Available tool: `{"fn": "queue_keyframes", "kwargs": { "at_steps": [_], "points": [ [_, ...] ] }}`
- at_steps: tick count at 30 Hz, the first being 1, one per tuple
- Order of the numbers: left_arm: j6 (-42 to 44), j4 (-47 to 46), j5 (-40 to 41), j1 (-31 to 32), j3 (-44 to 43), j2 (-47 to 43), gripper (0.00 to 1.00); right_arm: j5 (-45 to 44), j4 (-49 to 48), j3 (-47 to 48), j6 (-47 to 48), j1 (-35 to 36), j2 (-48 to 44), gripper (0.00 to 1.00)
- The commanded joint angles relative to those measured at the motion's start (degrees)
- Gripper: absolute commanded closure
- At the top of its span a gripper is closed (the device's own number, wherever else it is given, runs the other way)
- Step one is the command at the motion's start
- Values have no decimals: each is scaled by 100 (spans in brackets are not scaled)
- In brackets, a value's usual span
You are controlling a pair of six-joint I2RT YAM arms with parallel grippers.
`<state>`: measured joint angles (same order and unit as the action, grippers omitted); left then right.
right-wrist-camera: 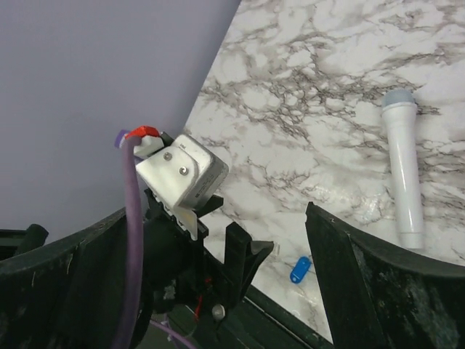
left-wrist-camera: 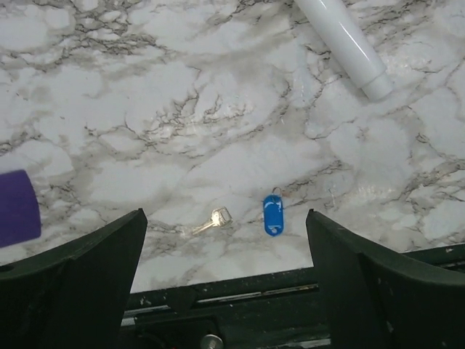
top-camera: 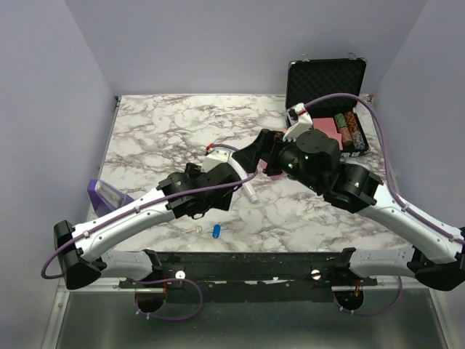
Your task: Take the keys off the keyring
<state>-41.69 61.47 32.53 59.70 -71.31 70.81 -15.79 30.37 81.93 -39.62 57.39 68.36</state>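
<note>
A small metal key (left-wrist-camera: 214,219) lies flat on the marble table (left-wrist-camera: 182,109) near its front edge. A blue plastic tag (left-wrist-camera: 273,214) lies a short way to its right, apart from it. A thin wire keyring (left-wrist-camera: 277,191) shows at the tag's far end. From above, the key (top-camera: 197,228) and the tag (top-camera: 216,231) sit just below the left arm. My left gripper (left-wrist-camera: 225,280) hangs open above them, holding nothing. My right gripper (right-wrist-camera: 218,287) is open too and empty, raised over the table's middle and facing the left wrist. The tag (right-wrist-camera: 299,270) shows between its fingers.
A white microphone (left-wrist-camera: 341,43) lies beyond the key, partly under the arms (top-camera: 249,190). A purple object (top-camera: 105,193) sits at the left edge. An open black case (top-camera: 325,76) with chips stands at the back right. A black rail (top-camera: 240,265) runs along the near edge.
</note>
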Motion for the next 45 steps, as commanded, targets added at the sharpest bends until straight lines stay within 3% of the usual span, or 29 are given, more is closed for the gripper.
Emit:
{"fn": "queue_keyframes", "kwargs": {
  "at_steps": [1, 8, 19, 25, 37, 45],
  "points": [
    [73, -12, 69, -599, 187, -1252, 1, -1312, 129, -571, 129, -272, -1121, 0],
    [442, -267, -36, -837, 758, -2026, 1, -1321, -769, -1557, 384, -272, -2071, 0],
    [548, -303, -72, -881, 1575, -3045, 1, -1295, -286, -2049, 367, -263, -2581, 0],
    [566, -337, 165, -881, 2111, -3915, 1, -1611, 468, -2374, -98, -272, -2766, 0],
    [346, -434, 631, -881, 2358, -5208, 1, -1427, 892, -3394, -837, -272, -3539, 0],
    [285, -426, 763, -881, 2420, -5472, 1, -1383, 944, -3377, -899, -272, -3408, 0]
  ]
}}
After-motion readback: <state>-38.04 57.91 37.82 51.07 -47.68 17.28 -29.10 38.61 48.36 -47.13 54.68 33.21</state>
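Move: The keyring with its blue tag lies free on the table, some 7 cm back and roughly 1 cm right of the open left hand, about 15 cm below it. The loose key is about 5 cm to the left of the tag and level with it; the white tube's middle is roughly 20 cm farther out than the tag and 8 cm to its right. From the right hand the tag is about 10 cm back, 7 cm left and some 32 cm down. The keyring and the loose key are left untouched while both open hands part above the table. The left goes about 14 cm left and a little back, rising, dipping, then ending slightly higher as its fingers tip up and its left side rolls down. The right swings some 15 cm right, rising at first and turning clockwise, then sinks well below its starting height. ##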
